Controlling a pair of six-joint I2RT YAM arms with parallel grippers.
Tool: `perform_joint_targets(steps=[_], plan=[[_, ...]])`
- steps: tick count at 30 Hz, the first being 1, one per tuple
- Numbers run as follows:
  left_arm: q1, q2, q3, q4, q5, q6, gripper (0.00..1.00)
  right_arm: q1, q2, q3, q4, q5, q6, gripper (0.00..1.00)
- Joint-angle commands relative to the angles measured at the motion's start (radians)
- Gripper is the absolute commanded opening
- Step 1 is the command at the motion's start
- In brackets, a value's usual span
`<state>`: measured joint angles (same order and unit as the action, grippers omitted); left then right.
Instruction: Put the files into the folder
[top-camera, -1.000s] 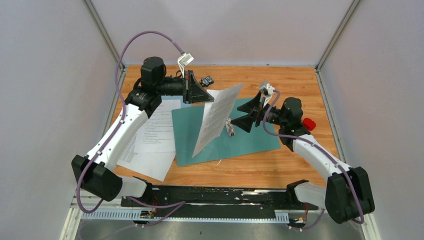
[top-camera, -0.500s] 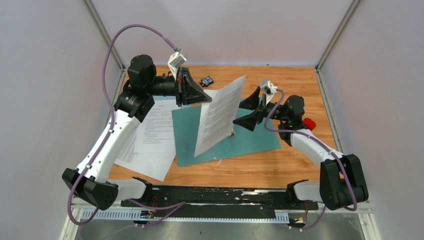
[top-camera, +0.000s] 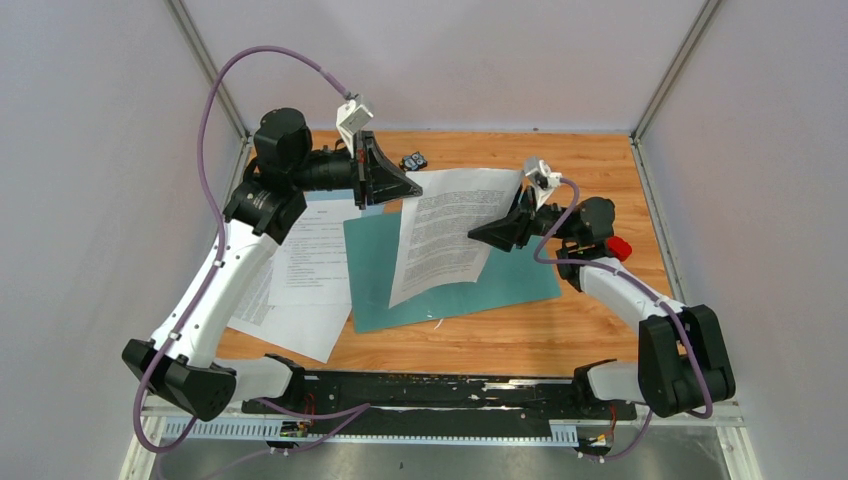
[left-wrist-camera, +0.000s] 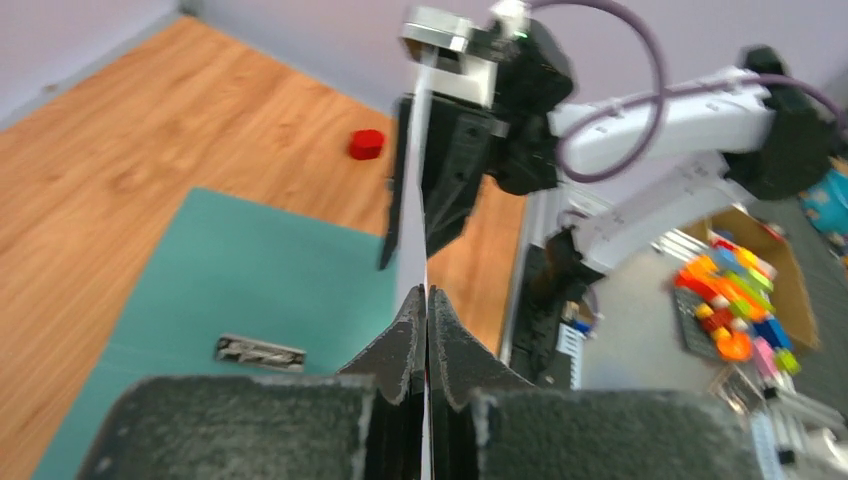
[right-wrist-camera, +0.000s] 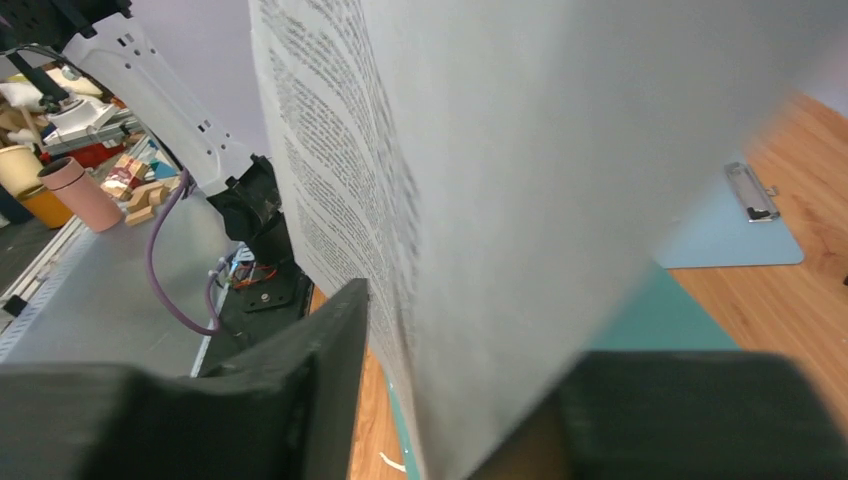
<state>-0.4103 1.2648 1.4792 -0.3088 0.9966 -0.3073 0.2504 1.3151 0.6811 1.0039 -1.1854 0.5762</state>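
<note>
One file, a white printed sheet (top-camera: 445, 240), hangs in the air over the open teal folder (top-camera: 510, 285). My left gripper (top-camera: 402, 190) is shut on its upper left corner. In the left wrist view the sheet (left-wrist-camera: 418, 200) is edge-on between the closed jaws (left-wrist-camera: 427, 292), with the folder (left-wrist-camera: 250, 270) below. My right gripper (top-camera: 492, 236) is at the sheet's right edge. In the right wrist view its fingers stand apart (right-wrist-camera: 480, 330) with the sheet (right-wrist-camera: 520, 150) passing between them. More files (top-camera: 315, 260) lie on the table left of the folder.
A pale blue clipboard (right-wrist-camera: 730, 225) lies beyond the folder. A small metal clip (left-wrist-camera: 259, 352) rests on the folder. A red cap (top-camera: 618, 247) sits by the right arm. A small black object (top-camera: 413, 161) is near the back edge.
The sheet has swung from nearly edge-on to facing the camera and risen a little. My right gripper moved up and left onto its right edge. My left gripper rose slightly, still holding it.
</note>
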Motion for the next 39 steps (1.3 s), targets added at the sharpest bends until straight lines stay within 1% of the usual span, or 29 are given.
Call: perform_joint_targets(steps=[1,2,3,4,7,8,9,11,13,14,16,18,20,21,24,25,27,31,35,39], plan=[[0.04,0.024,0.055,-0.104,-0.272,0.046,0.0,-0.047,-0.012,-0.024,-0.02,0.054,0.027,0.16],[0.045,0.033,0.056,-0.121,-0.328,0.045,0.0,-0.052,-0.012,-0.022,-0.049,0.069,0.016,0.11],[0.046,0.039,0.054,-0.134,-0.374,0.047,0.04,-0.053,-0.011,-0.016,-0.088,0.08,-0.012,0.06],[0.047,0.046,0.05,-0.145,-0.409,0.048,0.14,-0.053,-0.008,-0.005,-0.137,0.092,-0.035,0.01],[0.047,0.06,0.023,-0.153,-0.461,0.043,0.44,-0.048,0.017,0.036,-0.309,0.12,-0.125,0.0],[0.047,0.062,0.016,-0.166,-0.495,0.042,0.53,-0.045,0.03,0.055,-0.361,0.132,-0.168,0.0],[0.047,0.064,0.011,-0.187,-0.55,0.043,0.57,-0.043,0.044,0.075,-0.42,0.143,-0.206,0.0],[0.047,0.066,-0.002,-0.226,-0.663,0.055,0.61,-0.037,0.075,0.111,-0.509,0.17,-0.274,0.0],[0.048,0.074,-0.012,-0.278,-0.807,0.042,0.69,-0.033,0.116,0.142,-0.57,0.206,-0.321,0.0],[0.047,0.079,-0.017,-0.306,-0.87,0.035,0.71,-0.033,0.141,0.159,-0.592,0.221,-0.339,0.0],[0.049,0.091,-0.048,-0.341,-0.963,0.019,0.74,-0.031,0.201,0.205,-0.641,0.237,-0.384,0.0],[0.058,0.097,-0.094,-0.349,-1.024,-0.002,0.75,-0.031,0.284,0.259,-0.7,0.241,-0.43,0.0],[0.087,0.085,-0.164,-0.343,-1.102,-0.066,0.75,-0.031,0.35,0.323,-0.785,0.221,-0.487,0.0],[0.11,0.07,-0.219,-0.321,-1.11,-0.094,0.75,-0.032,0.377,0.354,-0.827,0.223,-0.515,0.0],[0.202,0.028,-0.385,-0.192,-1.016,-0.179,0.75,-0.031,0.43,0.39,-0.856,0.198,-0.562,0.0],[0.229,0.022,-0.428,-0.16,-0.963,-0.2,0.75,-0.03,0.442,0.391,-0.847,0.188,-0.567,0.0],[0.268,0.031,-0.489,-0.12,-0.921,-0.226,0.74,-0.02,0.46,0.393,-0.848,0.171,-0.572,0.0],[0.281,0.095,-0.526,-0.091,-0.9,-0.22,0.75,0.009,0.469,0.402,-0.874,0.15,-0.662,0.0],[0.282,0.164,-0.543,-0.066,-0.877,-0.231,0.74,0.026,0.471,0.406,-0.868,0.107,-0.684,0.0],[0.282,0.211,-0.569,-0.002,-0.819,-0.263,0.73,0.045,0.48,0.432,-0.923,0.07,-0.742,0.0]])
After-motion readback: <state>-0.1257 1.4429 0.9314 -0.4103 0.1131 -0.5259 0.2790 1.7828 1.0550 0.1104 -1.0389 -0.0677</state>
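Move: Below the right hand's fingers, the open green folder has its middle about 28 cm down, 6 cm ahead and 5 cm left; its metal clip is 8 cm ahead and 3 cm left. The paper being passed hangs about level, its middle 6 cm left and 3 cm back. From the left hand, which holds the paper's far-left corner, the folder's left edge is some 42 cm down, 11 cm ahead and 19 cm left; the top white file lies 9 cm beyond that edge to the left. Finishing its closing on the paper's right edge, the right hand takes over the paper and carries it down about 16 cm and forward some 10 cm towards the folder, fingers tipping downward. The left fingers open and let go; that hand swings forward, then drops about 33 cm and moves left, turning to point down and forward over the folder's left edge and the white file beside it. ##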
